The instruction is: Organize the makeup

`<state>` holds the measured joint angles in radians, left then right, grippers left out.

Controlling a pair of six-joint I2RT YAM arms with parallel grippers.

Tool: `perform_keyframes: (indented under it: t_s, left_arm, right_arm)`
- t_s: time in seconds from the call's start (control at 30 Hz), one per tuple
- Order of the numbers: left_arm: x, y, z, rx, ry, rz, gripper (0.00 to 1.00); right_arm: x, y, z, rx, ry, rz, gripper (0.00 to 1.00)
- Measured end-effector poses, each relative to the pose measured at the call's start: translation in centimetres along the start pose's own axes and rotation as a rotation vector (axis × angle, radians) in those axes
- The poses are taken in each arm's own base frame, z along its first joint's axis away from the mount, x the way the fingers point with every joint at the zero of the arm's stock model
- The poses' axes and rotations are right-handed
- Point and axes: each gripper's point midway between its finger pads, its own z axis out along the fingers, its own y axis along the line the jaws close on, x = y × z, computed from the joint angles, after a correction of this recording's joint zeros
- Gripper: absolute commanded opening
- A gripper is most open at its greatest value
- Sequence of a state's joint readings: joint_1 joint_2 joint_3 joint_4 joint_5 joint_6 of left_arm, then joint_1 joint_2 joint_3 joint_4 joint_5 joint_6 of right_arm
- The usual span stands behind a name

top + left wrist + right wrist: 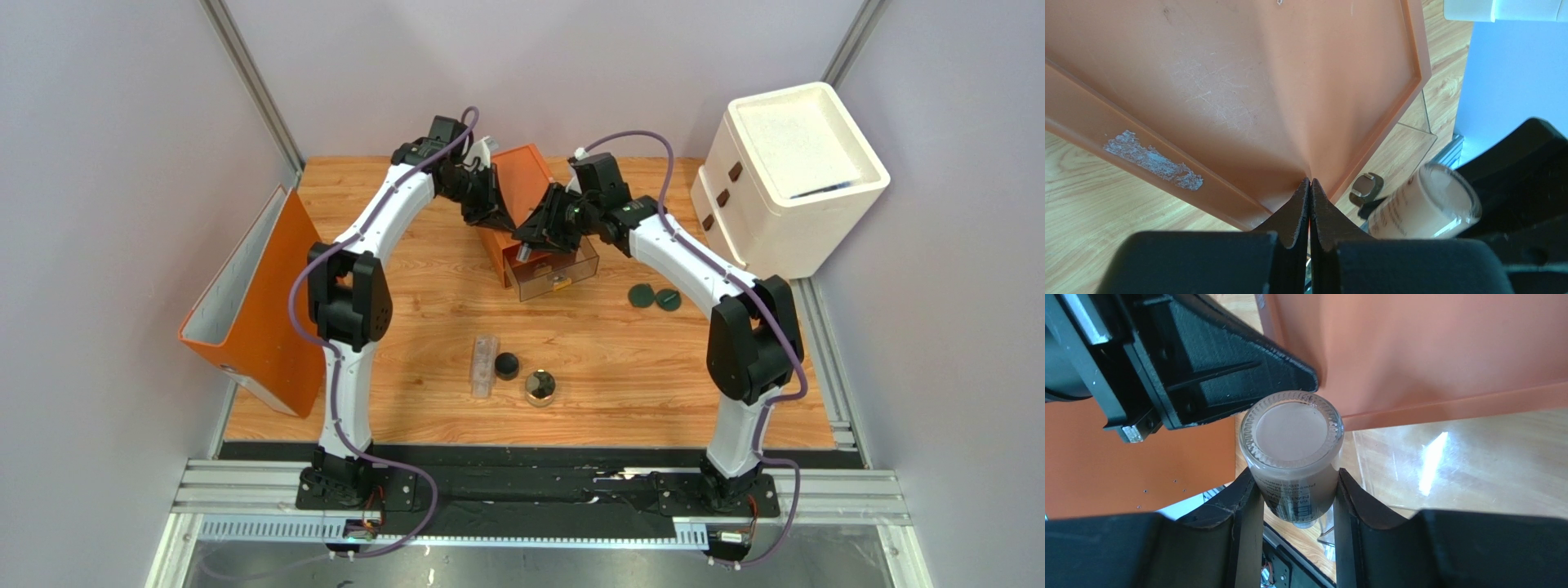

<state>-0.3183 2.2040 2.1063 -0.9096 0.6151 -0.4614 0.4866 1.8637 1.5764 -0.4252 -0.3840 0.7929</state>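
Observation:
My right gripper (1296, 481) is shut on the tan tube (1292, 438), whose round end faces the camera above the pulled-out clear drawer (1425, 465). That tube (1424, 207) also shows in the left wrist view. My left gripper (1310, 182) is shut with nothing between its fingers, its tips against the orange box (1247, 79). From above, both grippers (488, 208) (542, 233) meet at the orange box (530, 178). On the table lie a clear tube (486, 365), a black round pot (505, 364), a gold-rimmed jar (540, 388) and two dark-green discs (640, 295) (667, 298).
A big white cabinet (791, 172) stands at the back right corner. An orange and white box stands at the table's left edge. The clear drawer (558, 272) juts out toward the front of the orange box.

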Motion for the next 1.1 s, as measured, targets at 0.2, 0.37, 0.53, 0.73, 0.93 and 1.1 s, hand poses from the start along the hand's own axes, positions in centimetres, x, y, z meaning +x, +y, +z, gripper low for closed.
perform_keyframes:
  t_s: [0.2, 0.37, 0.53, 0.73, 0.93, 1.1]
  left_arm:
    - [0.0, 0.1, -0.1, -0.007, -0.001, 0.0, 0.0]
    - [0.1, 0.1, -0.1, -0.011, 0.0, 0.001, 0.0]
    - [0.1, 0.1, -0.1, -0.011, 0.001, 0.001, 0.0]
    - [0.1, 0.1, -0.1, -0.012, 0.002, -0.001, 0.0]
    - [0.1, 0.1, -0.2, -0.016, 0.001, 0.0, 0.0]
    - [0.2, 0.3, -0.4, -0.032, 0.004, -0.003, 0.0]
  right_arm:
    - [0.8, -0.4, -0.2, 0.051, 0.018, 0.011, 0.55]
    - [1.5, -1.8, -0.6, 0.112, 0.028, 0.03, 0.77]
    - [1.5, -2.0, -1.5, 0.137, 0.01, 0.024, 0.91]
    - [0.8, -1.2, -3.3, 0.154, -0.026, -0.024, 0.9]
    - [1.4, 0.4, -4.4, 0.176, -0.017, -0.155, 0.89]
    - [5.5, 3.9, -5.1, 0.162, 0.069, -0.37, 0.86]
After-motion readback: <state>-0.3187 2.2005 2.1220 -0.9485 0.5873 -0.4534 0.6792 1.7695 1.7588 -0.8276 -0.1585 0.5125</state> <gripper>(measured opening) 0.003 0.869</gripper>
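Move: The right hand already holds the foundation tube; the middle of the open clear drawer lies about 4 cm to its right, 1 cm ahead and 14 cm below. The orange drawer box's middle is some 9 cm ahead, straight in line and 10 cm below; the black jar is roughly 13 cm back and 4 cm left, and the nearer green disc 18 cm to the right, level, both about 17 cm down. From the left hand the drawer's middle lies about 6 cm right, 4 cm back and 12 cm below. With the tube over the left end of the open drawer, the right hand eases back and to its right by about 2 cm each, sinking slightly, and opens its fingers from their grip to nearly full width to let the tube go, then climbs about 5 cm and draws back another 5 cm while swinging left again and tilting the wrist some 25 degrees. Meanwhile the left hand stays put, its shut fingertips still resting on the box's top at the front left corner. ##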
